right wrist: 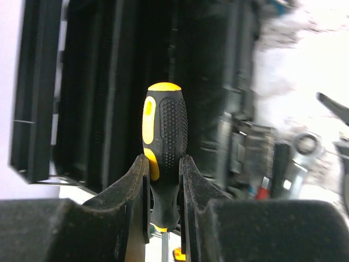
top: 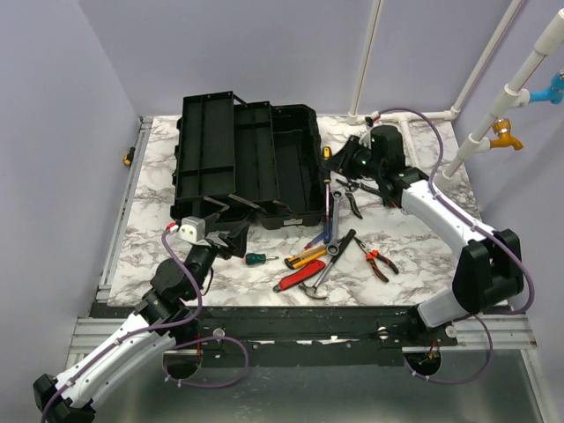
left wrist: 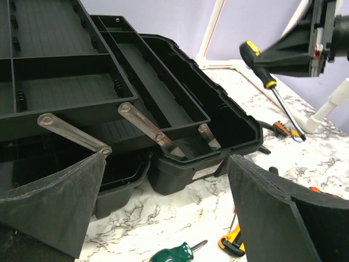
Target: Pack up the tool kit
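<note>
The black toolbox (top: 247,163) stands open at the back left of the marble table, its stepped trays (left wrist: 65,82) fanned out on metal arms. My right gripper (top: 351,162) is shut on a yellow-and-black screwdriver (right wrist: 163,123), pinching the lower handle. It holds the screwdriver (left wrist: 260,63) in the air by the box's right rim (left wrist: 240,123), shaft pointing down. My left gripper (top: 231,236) hangs open in front of the box, nothing between its fingers (left wrist: 60,202). A green-handled screwdriver (top: 256,259) lies on the table just below it (left wrist: 177,254).
Loose tools lie right of the box's front: a red utility knife (top: 300,278), a yellow-black tool (top: 306,256), a wrench (top: 333,251), orange-handled pliers (top: 377,262), black pliers (top: 351,196). White pipes (top: 458,115) rise at the back right. Walls close the left and back.
</note>
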{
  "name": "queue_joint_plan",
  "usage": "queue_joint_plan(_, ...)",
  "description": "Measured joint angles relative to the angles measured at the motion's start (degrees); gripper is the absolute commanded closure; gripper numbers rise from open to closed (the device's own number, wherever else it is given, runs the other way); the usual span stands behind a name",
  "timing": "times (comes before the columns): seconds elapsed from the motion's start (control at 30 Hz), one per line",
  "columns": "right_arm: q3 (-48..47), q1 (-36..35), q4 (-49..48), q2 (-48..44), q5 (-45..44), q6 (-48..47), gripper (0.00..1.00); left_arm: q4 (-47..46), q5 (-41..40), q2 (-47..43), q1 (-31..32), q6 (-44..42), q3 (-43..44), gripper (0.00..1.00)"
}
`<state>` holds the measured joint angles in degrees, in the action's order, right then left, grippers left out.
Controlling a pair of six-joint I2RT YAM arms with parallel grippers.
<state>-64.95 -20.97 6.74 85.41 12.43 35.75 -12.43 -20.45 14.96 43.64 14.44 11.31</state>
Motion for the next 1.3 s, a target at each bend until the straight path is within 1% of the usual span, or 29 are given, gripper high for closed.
queue_joint_plan(0.07,-2.7,-1.4,-1.4,2.2,1.5,1.4,0.98,-0.1,0.0,0.1,0.0,-0.1,0.0,0.04)
queue_joint_plan(0.13,-7.5,-3.7,-2.6,5.7,2.3,2.3,0.97,-0.3,0.0,0.3,0.0,-0.2,0.0,0.04)
queue_joint_plan(0.27,-16.2,-8.6,-4.5,12.4,2.6,2.9,0.98,-0.4,0.0,0.4,0.0,-0.5,-0.4,0.05)
queue_joint_plan(0.43,-24.2,-12.8,-4.8,19.1,2.4,3.1,0.97,-0.9,0.0,0.0,0.0,-0.9,-1.6,0.05)
queue_joint_plan(0.63,-31.2,-13.9,-3.6,25.7,0.3,2.5,0.97,-1.4,0.0,-0.1,0.0,-1.2,-2.0,0.05)
queue_joint_plan(0.83,-34.9,-14.3,-3.0,29.9,-3.2,2.1,0.94,-1.7,0.1,0.3,0.0,-1.3,-2.0,0.05)
queue_joint_plan(0.87,-35.1,-14.3,-2.9,30.3,-3.7,2.1,0.89,-1.7,0.1,0.5,0.0,-1.4,-2.0,0.05)
queue_joint_plan(0.93,-35.3,-14.5,-2.6,30.9,-4.9,2.1,0.69,-1.7,0.1,0.6,0.0,-1.4,-2.0,0.05)
queue_joint_plan(0.97,-35.5,-14.6,-2.4,31.1,-5.4,2.0,0.57,-1.8,0.1,0.6,0.0,-1.4,-2.0,0.05)
queue_joint_plan(1.0,-35.9,-14.7,-2.1,31.6,-5.7,1.9,0.48,-1.8,0.1,0.6,0.0,-1.4,-2.0,0.05)
queue_joint_plan(1.03,-36.4,-14.7,-1.8,32.0,-6.0,2.0,0.43,-1.8,0.1,0.6,0.0,-1.4,-2.0,0.05)
queue_joint_plan(1.07,-37.2,-14.8,-1.2,32.5,-6.4,1.9,0.40,-1.8,0.1,0.6,0.0,-1.4,-2.0,0.05)
queue_joint_plan(1.1,-37.9,-14.8,-0.8,32.9,-6.8,1.6,0.39,-1.8,0.1,0.6,0.0,-1.4,-2.0,0.05)
queue_joint_plan(1.3,-38.9,-15.0,-0.1,33.1,-8.5,1.0,0.39,-1.8,0.1,0.7,0.0,-1.4,-2.0,0.05)
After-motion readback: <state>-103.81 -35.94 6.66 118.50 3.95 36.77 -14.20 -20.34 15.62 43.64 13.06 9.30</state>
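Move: The right gripper already holds the yellow-and-black screwdriver in the air by its handle. The handle's spot in the toolbox's narrow middle tray is about 18 cm to its left, 8 cm farther out and roughly 2 cm lower. The deep bin on the way is centred some 10 cm left, 5 ahead and 12 below; the top tray is about 34 cm left, 2 ahead and 3 higher. From the left gripper that spot is some 27 cm ahead, 8 right and 4 lower. Swing the right gripper about 17 cm left with the screwdriver still pinched by its handle, rising some 5 cm to carry it across the deep bin, with a slight counter-clockwise turn. Then ease forward, about 8 cm in all, while sinking roughly 4 cm into the middle tray, and open the fingers there to let go of the handle. ##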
